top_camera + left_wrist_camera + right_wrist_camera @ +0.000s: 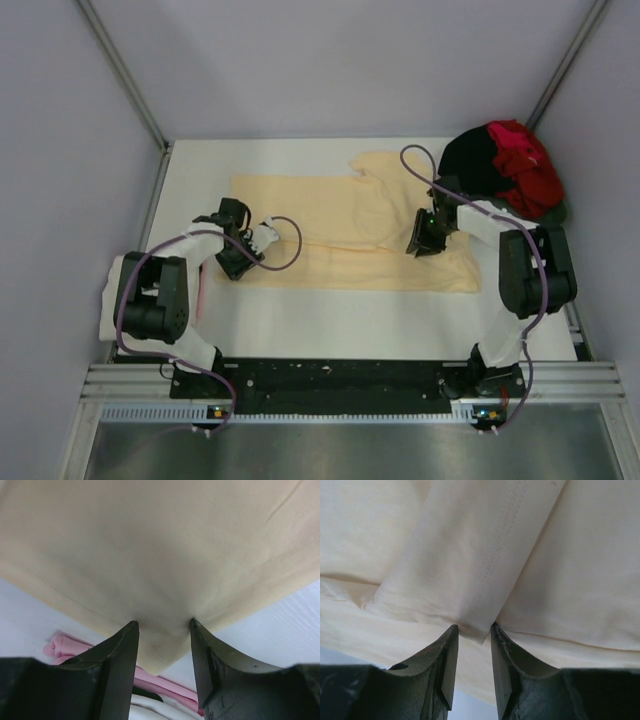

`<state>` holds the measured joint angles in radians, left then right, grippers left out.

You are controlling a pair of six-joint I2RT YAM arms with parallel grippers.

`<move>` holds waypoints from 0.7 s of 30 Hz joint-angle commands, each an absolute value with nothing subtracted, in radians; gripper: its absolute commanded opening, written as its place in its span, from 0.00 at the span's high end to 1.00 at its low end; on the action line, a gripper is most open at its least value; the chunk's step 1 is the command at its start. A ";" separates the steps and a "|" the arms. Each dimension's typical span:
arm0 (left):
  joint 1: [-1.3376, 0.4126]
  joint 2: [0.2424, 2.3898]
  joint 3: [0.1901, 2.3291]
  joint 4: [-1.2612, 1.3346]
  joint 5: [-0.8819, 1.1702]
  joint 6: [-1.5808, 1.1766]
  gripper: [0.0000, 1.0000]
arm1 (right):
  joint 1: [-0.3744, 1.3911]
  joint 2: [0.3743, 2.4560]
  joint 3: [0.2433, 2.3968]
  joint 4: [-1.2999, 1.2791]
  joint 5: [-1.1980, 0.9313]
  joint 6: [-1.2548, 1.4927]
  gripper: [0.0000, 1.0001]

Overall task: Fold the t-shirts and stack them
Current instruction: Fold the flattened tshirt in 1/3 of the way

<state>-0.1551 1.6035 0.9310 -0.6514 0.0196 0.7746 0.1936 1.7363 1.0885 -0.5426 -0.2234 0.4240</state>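
Note:
A pale yellow t-shirt [340,225] lies spread and partly folded across the middle of the white table [300,325]. My left gripper [238,258] stands at its front left corner. In the left wrist view that gripper [162,625] is open, its tips resting on the yellow cloth [160,555] with the corner between the jaws. My right gripper [425,240] is over the shirt's right part. In the right wrist view it [472,627] is closing, with the tip of a folded flap [470,565] between the fingertips. A black t-shirt [470,165] and a red t-shirt [525,170] are piled at the back right.
Grey walls and metal frame posts [125,75] close in the table on three sides. The arm bases sit on a black rail [330,380] at the near edge. Pink and white folded clothes show under the left jaws.

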 commanded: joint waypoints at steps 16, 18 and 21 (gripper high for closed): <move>-0.149 1.640 0.890 -0.615 -0.058 0.805 0.52 | 0.213 1.677 1.169 -0.541 -0.229 0.390 1.00; -0.149 1.640 0.890 -0.618 -0.049 0.807 0.51 | 0.228 1.686 1.225 -0.543 -0.232 0.382 1.00; -0.147 1.646 0.890 -0.612 -0.055 0.805 0.52 | 0.255 1.741 1.293 -0.531 -0.221 0.377 1.00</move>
<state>-0.1547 1.6066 0.9230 -0.6357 -0.0208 0.7883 0.2146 1.7218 1.1641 -0.5709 -0.2222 0.4023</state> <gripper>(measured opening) 0.485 0.006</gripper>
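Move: The flap corner of the cream t-shirt lies practically at the right hand, between its part-open fingertips and about 1 cm below them. The shirt's near-right corner is roughly 17 cm to the right and 11 cm back, and the red and black cloth pile about 27 cm to the right and 23 cm farther out. From the left hand that flap corner is some 50 cm to the right and 6 cm ahead. The right fingers close fully and pinch the flap corner, the hand dipping barely half a centimetre as they shut. It then lifts the cloth about 2.5 cm, easing forward 1.5 cm or so. The left hand stays, half open, with its fingertips resting on the shirt by its near-left corner. ##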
